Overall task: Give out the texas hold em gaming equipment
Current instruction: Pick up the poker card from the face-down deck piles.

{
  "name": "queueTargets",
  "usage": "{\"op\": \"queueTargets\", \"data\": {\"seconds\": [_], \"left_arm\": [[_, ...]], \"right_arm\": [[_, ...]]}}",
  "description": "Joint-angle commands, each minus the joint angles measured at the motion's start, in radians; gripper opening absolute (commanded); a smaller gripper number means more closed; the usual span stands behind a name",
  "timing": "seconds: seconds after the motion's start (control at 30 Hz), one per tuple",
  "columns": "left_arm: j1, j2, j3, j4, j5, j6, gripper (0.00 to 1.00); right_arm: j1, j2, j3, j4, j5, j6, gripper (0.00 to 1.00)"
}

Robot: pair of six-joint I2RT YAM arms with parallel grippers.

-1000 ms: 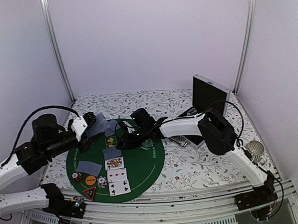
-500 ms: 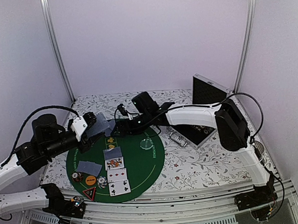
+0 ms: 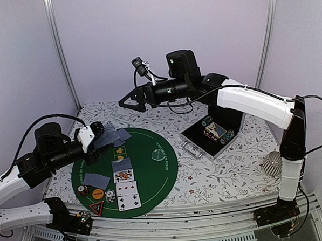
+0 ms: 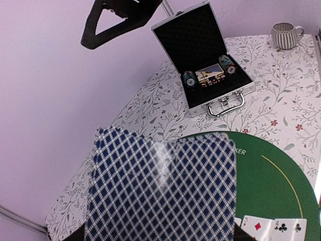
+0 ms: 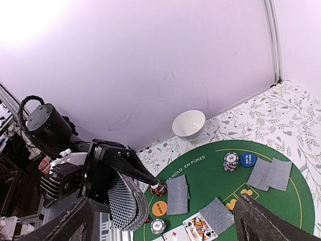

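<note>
My left gripper point(image 3: 100, 137) is part open around a fanned deck of blue-backed playing cards point(image 4: 160, 186), held over the far left edge of the green round mat point(image 3: 153, 177). Its fingers are hidden behind the deck in the left wrist view. On the mat lie face-down card pairs point(image 3: 120, 134) point(image 3: 122, 164) point(image 3: 95, 180), face-up cards point(image 3: 127, 188), chip stacks point(image 3: 82, 189) point(image 3: 110, 195), an orange disc point(image 3: 97, 194), a clear disc point(image 3: 159, 154) and a red-black triangle token point(image 3: 96, 208). My right gripper point(image 3: 136, 85) hangs open and empty, high above the table's back. Another chip stack point(image 5: 230, 160) and a blue disc point(image 5: 248, 159) show in the right wrist view.
An open silver case point(image 3: 213, 134) with chip stacks and a card box stands right of the mat. A white ribbed cup point(image 3: 272, 162) sits near the right edge. A white bowl point(image 5: 189, 124) rests beyond the mat by the wall. Purple walls and metal posts enclose the table.
My right gripper opened wide and rose from the mat's far left, up and back toward the wall. The left arm held still with the deck.
</note>
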Motion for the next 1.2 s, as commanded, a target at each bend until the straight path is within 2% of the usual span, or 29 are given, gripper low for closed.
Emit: {"op": "queueTargets", "data": {"seconds": [0.0,0.17,0.3,0.67,0.83,1.03,1.17], "left_arm": [[-0.008,-0.003,-0.007,0.018,0.029,0.010,0.55],[-0.008,-0.001,-0.005,0.018,0.024,0.012,0.55],[-0.008,0.000,-0.007,0.017,0.020,0.011,0.55],[-0.007,0.000,-0.005,0.018,0.016,0.010,0.55],[-0.008,-0.003,-0.005,0.017,0.015,0.011,0.55],[-0.008,-0.001,-0.005,0.018,0.014,0.009,0.55],[-0.008,0.000,-0.005,0.018,0.011,0.009,0.55]], "right_arm": [[0.041,0.074,0.025,-0.019,-0.055,0.007,0.99],[0.053,0.185,0.124,-0.053,-0.047,0.067,0.98],[0.069,0.241,0.175,-0.061,-0.132,0.063,0.96],[0.069,0.207,0.132,-0.106,-0.023,0.017,0.92],[0.049,0.159,0.088,-0.124,0.021,-0.001,0.85],[0.048,0.146,0.093,-0.137,-0.032,-0.018,0.74],[0.055,0.156,0.120,-0.138,-0.097,-0.016,0.61]]}}
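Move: The face-down deck, already gripped in the left hand, lies about 11 cm to the right hand's left, 5 cm back and 11 cm below; from the left hand its middle is some 3 cm ahead and 3 cm right, about level. On the mat some 33 cm under the right hand, the lone face-down card is about 2 cm ahead and 10 cm left, the face-down pair roughly 13 cm ahead and 11 cm left. Keep the left gripper shut on the deck and hold it almost still. Bring the right gripper down about 9 cm, left and slightly back towards the deck, dipping its fingertips some 10 degrees; then hover near the deck's free end, easing a little back to the right while the wide-open fingers close by about a third. ##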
